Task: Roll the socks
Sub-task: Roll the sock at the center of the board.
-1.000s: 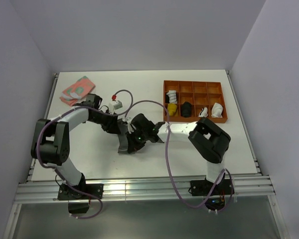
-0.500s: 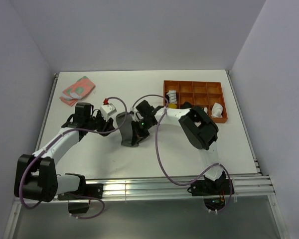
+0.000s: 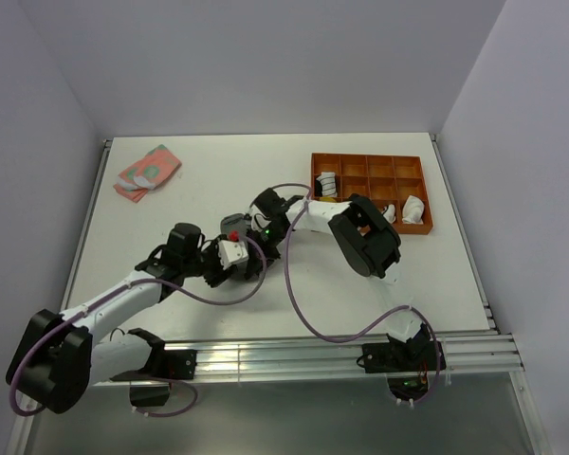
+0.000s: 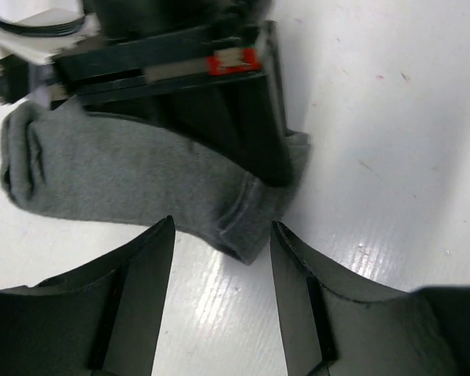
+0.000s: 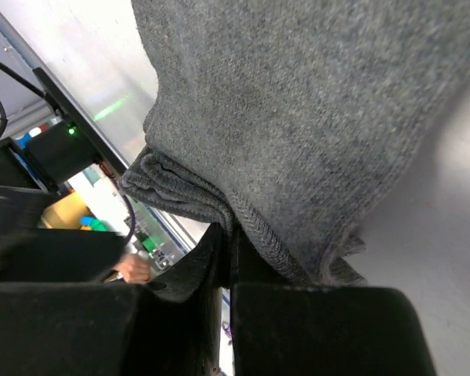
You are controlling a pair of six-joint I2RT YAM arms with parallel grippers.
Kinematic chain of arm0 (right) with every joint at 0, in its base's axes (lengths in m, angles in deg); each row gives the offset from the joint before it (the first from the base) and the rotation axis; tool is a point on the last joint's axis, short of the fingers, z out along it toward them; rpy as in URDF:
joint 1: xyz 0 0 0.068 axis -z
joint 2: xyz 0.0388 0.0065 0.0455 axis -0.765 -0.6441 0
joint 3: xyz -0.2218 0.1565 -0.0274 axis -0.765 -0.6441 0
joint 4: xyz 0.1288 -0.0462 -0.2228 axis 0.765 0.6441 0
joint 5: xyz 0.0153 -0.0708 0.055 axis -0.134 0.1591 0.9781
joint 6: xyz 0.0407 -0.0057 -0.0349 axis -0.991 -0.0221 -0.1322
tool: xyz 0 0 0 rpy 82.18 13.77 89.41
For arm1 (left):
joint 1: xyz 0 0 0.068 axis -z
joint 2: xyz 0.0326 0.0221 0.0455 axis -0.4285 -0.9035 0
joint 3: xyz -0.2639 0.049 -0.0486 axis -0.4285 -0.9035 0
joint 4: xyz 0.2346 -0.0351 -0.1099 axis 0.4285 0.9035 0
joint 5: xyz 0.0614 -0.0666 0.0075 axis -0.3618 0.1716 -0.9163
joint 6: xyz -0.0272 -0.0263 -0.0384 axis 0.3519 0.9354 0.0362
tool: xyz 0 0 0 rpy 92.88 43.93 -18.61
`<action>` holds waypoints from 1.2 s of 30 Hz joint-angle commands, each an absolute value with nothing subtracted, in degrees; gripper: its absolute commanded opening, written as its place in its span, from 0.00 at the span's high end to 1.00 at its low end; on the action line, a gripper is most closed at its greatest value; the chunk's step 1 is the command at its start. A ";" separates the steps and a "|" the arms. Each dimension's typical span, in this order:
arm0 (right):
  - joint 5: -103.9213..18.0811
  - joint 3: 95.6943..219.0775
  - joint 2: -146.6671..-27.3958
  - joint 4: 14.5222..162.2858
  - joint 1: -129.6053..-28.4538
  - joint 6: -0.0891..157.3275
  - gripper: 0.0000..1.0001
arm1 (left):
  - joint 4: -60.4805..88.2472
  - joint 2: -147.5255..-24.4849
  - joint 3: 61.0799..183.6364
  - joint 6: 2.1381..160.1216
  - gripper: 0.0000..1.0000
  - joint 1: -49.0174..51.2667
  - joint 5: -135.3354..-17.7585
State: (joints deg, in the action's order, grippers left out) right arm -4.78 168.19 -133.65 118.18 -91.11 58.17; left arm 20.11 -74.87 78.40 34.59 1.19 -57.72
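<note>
The grey sock [image 4: 133, 176] lies folded on the white table, seen small from above as the grey sock [image 3: 233, 223]. My right gripper [image 5: 230, 235] is shut on a folded edge of it, and the grey sock [image 5: 298, 102] fills that view. In the left wrist view the right gripper [image 4: 239, 137] presses down across the sock. My left gripper [image 4: 221, 235] is open, with the sock's hemmed end just beyond its fingertips and nothing in its grasp. From above, the left gripper [image 3: 248, 259] sits close to the right gripper [image 3: 256, 237]. A white, black-striped sock bundle [image 3: 327, 180] rests in the tray.
An orange compartment tray [image 3: 370, 157] at the back right also holds a yellow bundle [image 3: 328, 208], a black bundle [image 3: 355, 207] and white pieces [image 3: 412, 209]. A pink and green cloth [image 3: 147, 171] lies at the back left.
My left gripper has let go and opened, and the left arm has swung back toward the near edge. The right gripper stayed shut on the grey sock and shifted slightly away.
</note>
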 commanded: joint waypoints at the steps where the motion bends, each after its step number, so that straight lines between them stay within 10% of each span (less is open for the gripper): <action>1: -4.42 170.17 -135.50 119.98 -90.86 56.87 1.00 | 16.60 -73.70 76.47 30.79 0.42 4.50 -61.16; 36: 0.41 168.59 -132.16 124.02 -90.42 59.33 1.00 | 23.63 -89.43 81.03 20.60 0.48 7.76 -56.77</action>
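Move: The grey sock's folded near end lies about 6 cm to the left hand's right, level fore and aft, some 6 cm below. The right hand already pinches that end, its middle roughly 1 cm to this hand's left. From the left hand, the sock's flat far end is about 13 cm ahead, 3 cm right and 6 cm below. Left hand, fingers open, sinks about 5 cm, back then right, towards the sock end the right still pinches. ##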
